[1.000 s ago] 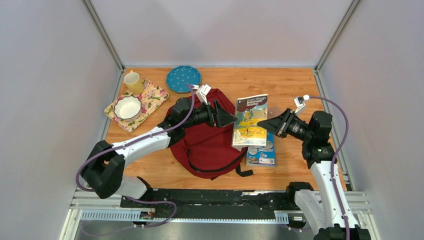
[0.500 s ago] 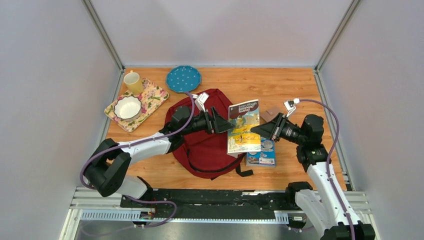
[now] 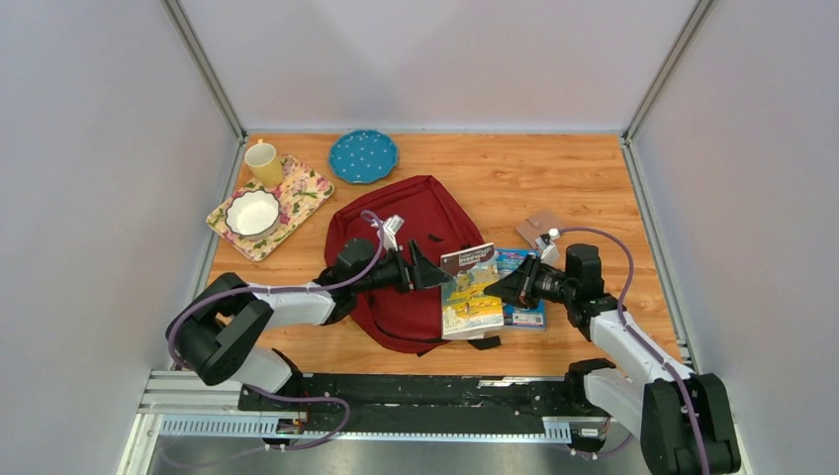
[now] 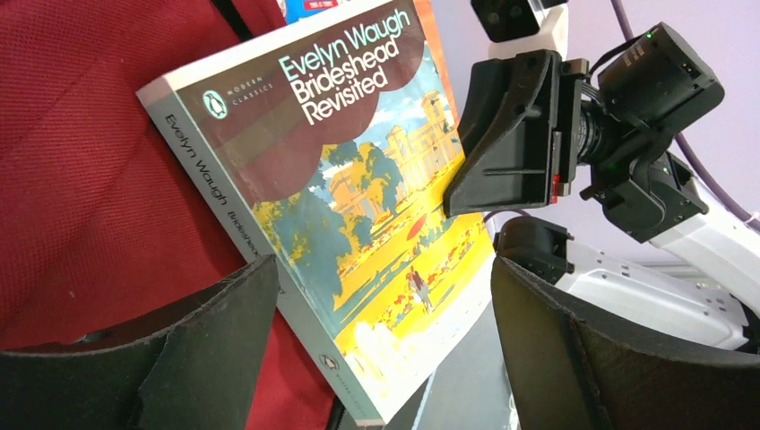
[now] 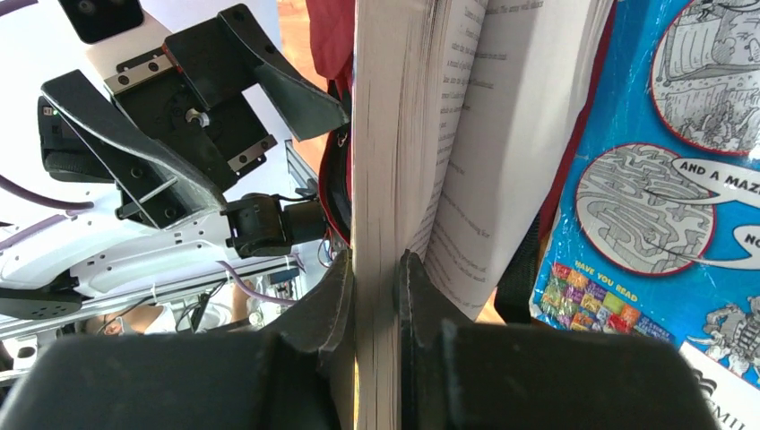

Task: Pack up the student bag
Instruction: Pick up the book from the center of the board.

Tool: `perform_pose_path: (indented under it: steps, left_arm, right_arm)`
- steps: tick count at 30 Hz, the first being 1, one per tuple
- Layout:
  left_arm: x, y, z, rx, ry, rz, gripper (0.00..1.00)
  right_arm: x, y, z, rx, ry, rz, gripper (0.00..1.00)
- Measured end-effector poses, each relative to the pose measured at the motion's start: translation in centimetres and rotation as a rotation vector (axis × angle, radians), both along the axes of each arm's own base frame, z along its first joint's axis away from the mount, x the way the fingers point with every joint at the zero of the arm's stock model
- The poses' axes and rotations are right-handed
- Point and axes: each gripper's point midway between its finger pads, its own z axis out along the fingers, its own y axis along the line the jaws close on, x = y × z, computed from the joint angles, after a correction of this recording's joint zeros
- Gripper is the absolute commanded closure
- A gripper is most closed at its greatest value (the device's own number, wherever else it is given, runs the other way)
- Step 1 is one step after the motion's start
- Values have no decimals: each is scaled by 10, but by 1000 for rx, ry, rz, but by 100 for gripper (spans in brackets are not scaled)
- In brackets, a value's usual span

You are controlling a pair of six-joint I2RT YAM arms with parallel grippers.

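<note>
The student bag lies flat mid-table, dark red in the left wrist view. My right gripper is shut on part of the page block of a paperback, "Brideshead Revisited", held tilted over the bag's near right corner. In the right wrist view the fingertips pinch part of the pages while other leaves fan loose. My left gripper hovers over the bag, open and empty, its jaws wide apart facing the book's cover.
A blue puzzle booklet lies right of the bag, under the paperback. A brown wallet sits behind it. A floral tray holds a white bowl and yellow mug; a blue dotted plate is at the back.
My right gripper has carried the paperback down and toward the near edge, still held up over the bag's corner. The left gripper drew back toward the near side, still open.
</note>
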Motion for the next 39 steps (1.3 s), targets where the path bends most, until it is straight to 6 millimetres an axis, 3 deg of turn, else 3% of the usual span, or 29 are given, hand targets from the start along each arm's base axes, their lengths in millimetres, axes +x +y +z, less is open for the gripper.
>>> perform_pose_path:
  steps: [6,17,25,28,31,33,35,37,38,39]
  left_arm:
    - [-3,-9,-21,3,70,-16,5]
    - [-11,-3,-40,66,119,12,5]
    - [-22,-30,-58,111,160,-58,7]
    - [-18,-41,-57,108,162,-70,16]
    - [-16,-48,-62,118,182,-79,34]
    - [-15,-51,-64,128,189,-82,53]
    - [-15,-51,-65,137,192,-79,79]
    - [-14,-50,-67,143,203,-73,91]
    - [-14,-51,-67,145,201,-72,100]
    - [-14,-51,-66,145,199,-74,100]
  right_arm:
    - [4,5,-10,-5,11,12,100]
    - [0,-3,-39,-81,64,-41,100]
    - [-3,-3,-53,-78,81,-39,100]
    - [-4,-3,-57,-82,88,-29,100]
    - [-4,-3,-59,-84,87,-17,100]
    - [-4,-2,-60,-83,84,-10,100]
    - [-5,-2,-60,-82,79,-5,100]
    - [-4,-2,-59,-79,79,-1,99]
    - [-5,-2,-58,-82,82,0,95]
    - [-5,-2,-57,-84,83,0,75]
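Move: The yellow-covered book, already pinched at its page edge by the right hand, has its middle about 10 cm right of the left hand, 3 cm back and 2 cm lower. The backpack's middle is some 7 cm left of that hand and 9 cm below. From the right hand, the book's middle lies 5 cm left, 1 cm back, 2 cm down; the blue maze book is about 7 cm right, level ahead and 9 cm below. Left hand sinks 6.5 cm, reaches 5 cm right and pinches the spine while the right lowers the book. ##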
